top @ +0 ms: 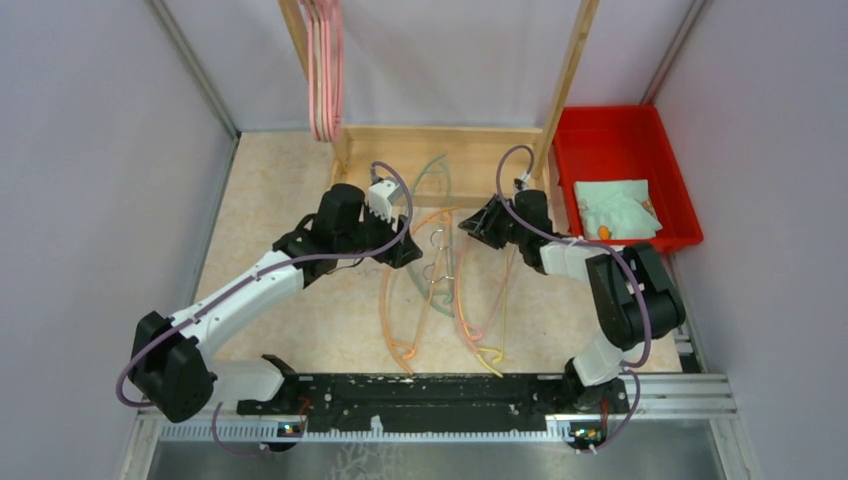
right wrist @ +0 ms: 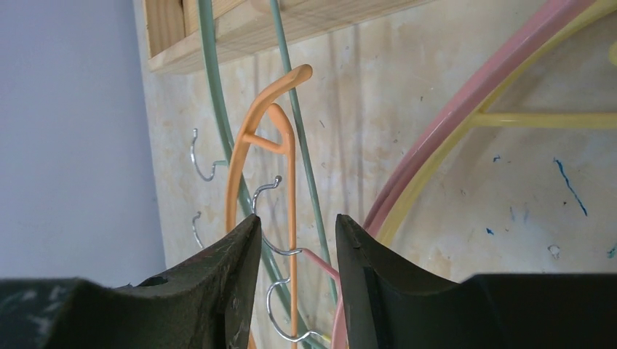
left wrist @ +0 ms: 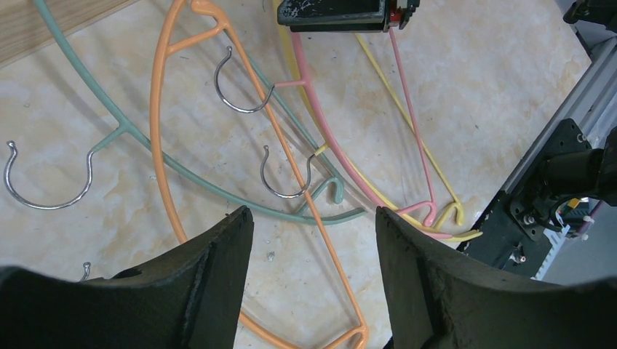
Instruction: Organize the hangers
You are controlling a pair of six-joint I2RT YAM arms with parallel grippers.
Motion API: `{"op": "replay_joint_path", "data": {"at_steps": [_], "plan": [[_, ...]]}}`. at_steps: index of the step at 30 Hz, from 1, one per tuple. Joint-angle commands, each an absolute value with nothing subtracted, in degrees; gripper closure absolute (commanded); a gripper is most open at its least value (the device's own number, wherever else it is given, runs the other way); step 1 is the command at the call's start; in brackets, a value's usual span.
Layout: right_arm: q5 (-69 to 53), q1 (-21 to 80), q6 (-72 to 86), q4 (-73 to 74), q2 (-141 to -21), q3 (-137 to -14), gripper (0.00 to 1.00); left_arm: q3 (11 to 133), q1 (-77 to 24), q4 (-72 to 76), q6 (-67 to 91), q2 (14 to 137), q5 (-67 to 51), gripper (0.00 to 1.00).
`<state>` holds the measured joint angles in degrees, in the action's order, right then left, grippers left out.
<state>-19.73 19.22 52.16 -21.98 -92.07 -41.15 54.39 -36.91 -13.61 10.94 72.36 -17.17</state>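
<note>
Several hangers lie tangled on the table between my arms: an orange hanger (top: pixel 385 310) (left wrist: pixel 156 109) (right wrist: pixel 234 167), a green one (top: pixel 440 175) (left wrist: pixel 182 171) (right wrist: pixel 207 80), a pink one (top: pixel 462 310) (left wrist: pixel 320 123) (right wrist: pixel 466 91) and a yellow one (top: pixel 505 300) (left wrist: pixel 429 171) (right wrist: pixel 538 120). More pink hangers (top: pixel 325 70) hang on the wooden rack (top: pixel 440 135). My left gripper (top: pixel 400 248) (left wrist: pixel 313 212) is open above the orange hanger's middle, holding nothing. My right gripper (top: pixel 472 226) (right wrist: pixel 298 218) is open low over the pile, with wire hooks and the pink hanger's neck showing in its gap.
A red bin (top: pixel 600 130) with a pale green cloth (top: pixel 615 205) stands at the back right. The rack's upright posts rise behind the pile. Grey walls close in both sides, and a black rail (top: pixel 430 395) runs along the near edge.
</note>
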Motion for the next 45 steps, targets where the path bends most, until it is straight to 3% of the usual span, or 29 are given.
{"op": "replay_joint_path", "data": {"at_steps": [1, 13, 36, 38, 43, 45], "plan": [[-19.65, 19.05, 51.86, -25.02, -93.30, -43.63, 0.57, 55.46, -37.78, -11.86, 11.33, 72.48, -17.43, 0.32], [-10.29, 19.07, 46.75, -14.42, -84.26, -42.51, 0.57, 55.19, -38.05, -11.55, 11.32, 72.49, -17.35, 0.32], [-6.92, 18.59, 46.41, -16.49, -96.74, -48.42, 0.57, 54.13, -38.50, -11.47, 11.43, 72.51, -17.76, 0.32], [-6.77, 18.27, 46.16, -16.82, -98.17, -49.19, 0.63, 53.85, -38.54, -11.47, 11.40, 72.28, -17.97, 0.32], [-9.95, 16.88, 48.29, -25.01, -98.07, -45.17, 0.99, 52.99, -38.66, -11.25, 11.39, 71.91, -18.72, 0.32], [-10.73, 16.41, 49.65, -26.87, -95.84, -43.10, 1.00, 52.63, -38.67, -10.64, 11.44, 71.51, -19.59, 0.32]]}}
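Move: The far arm of the pink hanger, the part to be gripped, lies about 3 cm ahead of the right hand, 3 cm to its right and 4 cm lower. The yellow hanger's far arm lies beneath, roughly 4 cm ahead, 5 cm right and 6 cm below; the orange hanger's far end is about 6 cm ahead, 4 cm left and 6 cm down. From the left hand, the pink arm is some 14 cm ahead, 12 cm right and 13 cm below. The right fingers close on the pink hanger's far arm and pinch it from either side, leaving the yellow one below out of the grip. To get there, the half-open hand shifts about 3 cm right with a small rise, then sinks and reaches some 3 cm forward to the bar, tilting its left side down and turning clockwise, each by roughly 10 degrees. ##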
